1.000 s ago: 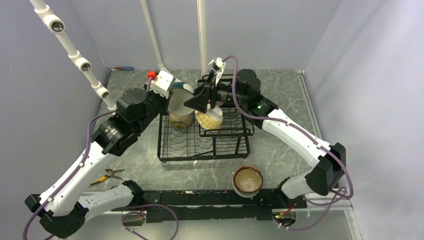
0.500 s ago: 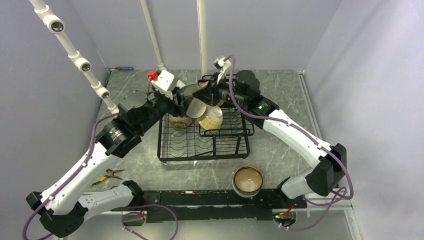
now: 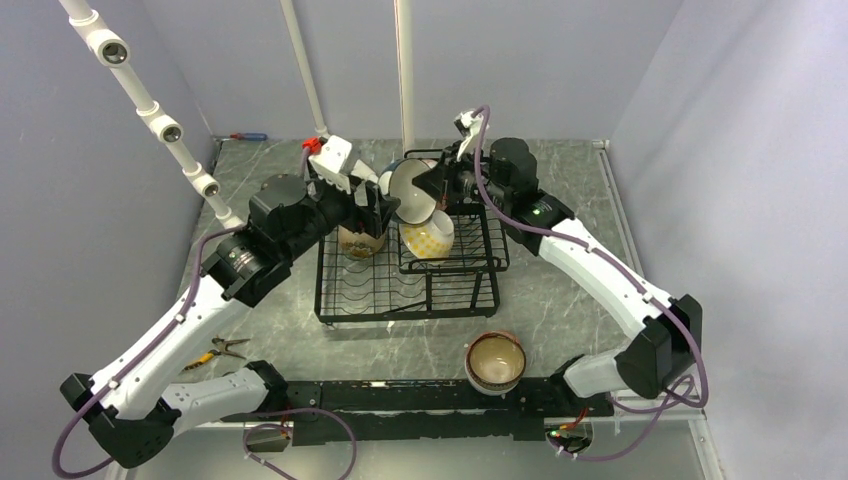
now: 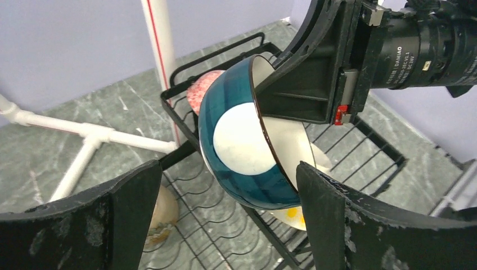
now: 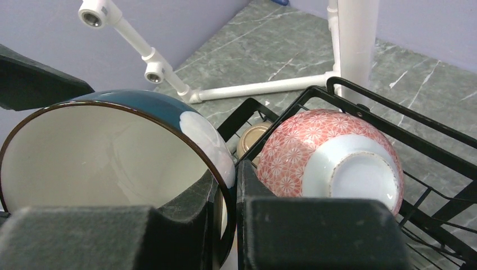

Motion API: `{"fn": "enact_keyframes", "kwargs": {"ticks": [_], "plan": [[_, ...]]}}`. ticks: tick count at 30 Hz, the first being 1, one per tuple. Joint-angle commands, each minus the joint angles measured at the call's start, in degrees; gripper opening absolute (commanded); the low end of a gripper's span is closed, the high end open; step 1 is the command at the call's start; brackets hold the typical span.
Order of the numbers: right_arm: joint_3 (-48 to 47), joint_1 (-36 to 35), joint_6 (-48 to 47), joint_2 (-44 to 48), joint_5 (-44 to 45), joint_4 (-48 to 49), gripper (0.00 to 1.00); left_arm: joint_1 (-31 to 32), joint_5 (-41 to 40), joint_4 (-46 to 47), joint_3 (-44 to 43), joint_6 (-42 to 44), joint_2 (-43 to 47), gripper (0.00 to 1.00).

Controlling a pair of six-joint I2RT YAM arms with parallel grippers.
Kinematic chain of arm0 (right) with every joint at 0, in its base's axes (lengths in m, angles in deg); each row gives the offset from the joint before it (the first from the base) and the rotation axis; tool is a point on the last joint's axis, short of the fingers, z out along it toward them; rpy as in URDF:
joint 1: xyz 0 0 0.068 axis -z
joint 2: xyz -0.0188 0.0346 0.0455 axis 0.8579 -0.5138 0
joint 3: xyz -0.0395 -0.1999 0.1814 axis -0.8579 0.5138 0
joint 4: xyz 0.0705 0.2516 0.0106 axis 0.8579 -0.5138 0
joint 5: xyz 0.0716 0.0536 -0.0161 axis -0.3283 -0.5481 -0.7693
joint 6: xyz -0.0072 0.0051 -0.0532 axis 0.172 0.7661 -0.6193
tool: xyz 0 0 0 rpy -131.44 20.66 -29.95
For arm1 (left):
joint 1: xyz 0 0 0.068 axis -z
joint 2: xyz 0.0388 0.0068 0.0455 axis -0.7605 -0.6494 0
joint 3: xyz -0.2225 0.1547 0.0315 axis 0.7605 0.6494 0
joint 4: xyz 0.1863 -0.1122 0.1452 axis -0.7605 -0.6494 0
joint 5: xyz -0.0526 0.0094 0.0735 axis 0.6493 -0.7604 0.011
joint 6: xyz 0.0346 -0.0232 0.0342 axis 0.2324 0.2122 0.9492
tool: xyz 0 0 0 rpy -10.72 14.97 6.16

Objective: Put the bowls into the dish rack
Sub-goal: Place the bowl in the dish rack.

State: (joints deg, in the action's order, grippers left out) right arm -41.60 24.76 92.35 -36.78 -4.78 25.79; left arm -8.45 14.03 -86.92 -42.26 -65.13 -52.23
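Observation:
A teal-and-white bowl (image 3: 410, 192) (image 4: 247, 146) (image 5: 112, 152) hangs tilted above the black wire dish rack (image 3: 400, 290) (image 4: 225, 225) (image 5: 405, 112). My right gripper (image 3: 432, 187) (image 5: 228, 180) is shut on its rim, one finger inside and one outside. To either side of the bowl my left gripper (image 3: 385, 213) (image 4: 228, 169) stands wide open, its fingers apart from it. In the raised basket a pink-patterned bowl (image 5: 332, 152) (image 4: 201, 90) rests on its side, and a yellow-dotted bowl (image 3: 428, 238) (image 4: 292, 216) lies below the held one. A cream bowl (image 3: 360, 240) (image 4: 163, 208) sits in the lower tray.
A stack of brown-rimmed bowls (image 3: 496, 361) stands near the table's front edge. The white pipe frame (image 3: 160, 125) rises at the left, with a white post (image 3: 405, 70) just behind the rack. Pliers (image 3: 215, 350) lie at the front left.
My left gripper carried the teal bowl to the right, then opened and let go. My right gripper closed on its rim and now holds it over the raised basket.

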Motion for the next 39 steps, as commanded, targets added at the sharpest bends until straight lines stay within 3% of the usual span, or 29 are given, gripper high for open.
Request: {"fn": "enact_keyframes", "kwargs": {"ticks": [1,9,19,22,25,29,34,39], "plan": [[-0.71,-0.31,-0.23,5.36,-1.32,7.99,0.0,-0.21,3.58,0.6,-2.54,-7.91,1.0,0.94],[-0.45,-0.42,0.1,6.9,-8.0,11.28,0.0,-0.19,7.1,-2.49,-3.82,-20.48,-0.81,0.94],[-0.76,-0.78,1.22,6.88,-11.9,12.23,0.0,-0.31,13.7,-1.41,-6.78,-24.31,-5.54,0.84],[-0.47,-0.74,0.89,7.17,-11.47,11.94,0.0,-0.3,13.53,-2.02,-7.44,-24.44,-6.49,0.71],[-0.21,-0.81,0.05,7.47,-10.21,11.24,0.0,-0.28,12.3,-1.9,-7.1,-24.44,-6.01,0.49],[0.11,-0.76,-0.42,7.5,-9.45,11.4,0.0,-0.28,11.52,-1.7,-6.5,-23.55,-5.42,0.04],[0.55,-0.7,-0.35,7.71,-9.22,12.06,0.31,-0.29,8.66,0.21,-4.29,-20.77,-3.68,0.03],[0.91,-0.78,-0.36,8.02,-9.19,12.23,0.51,-0.28,4.39,6.48,1.88,-16.37,0.94,0.03]]}}
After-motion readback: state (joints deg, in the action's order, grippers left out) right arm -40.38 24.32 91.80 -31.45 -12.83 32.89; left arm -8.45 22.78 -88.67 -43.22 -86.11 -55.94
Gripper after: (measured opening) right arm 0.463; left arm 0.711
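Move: The teal bowl is already in the right hand's closed fingers, gripped by the rim, its middle about 4 cm back and 4 cm left of that hand and 1 cm below. From the open, empty left hand it is some 4 cm ahead, 7 cm right and 4 cm below. From the right hand, the pink bowl sits about 7 cm ahead, 0 cm sideways and 6 cm below; the yellow-dotted bowl 6 cm back, 0 cm sideways and 8 cm below. The teal bowl rides up about 4.5 cm and back 3 cm in the right fingers, while the left hand swings right about 5 cm and 2 cm back, tilting down some 20 degrees, and closes part way on it between foot and rim. The right fingers then open and rise off the rim, and the left hand, gripping, starts down and slightly left. ##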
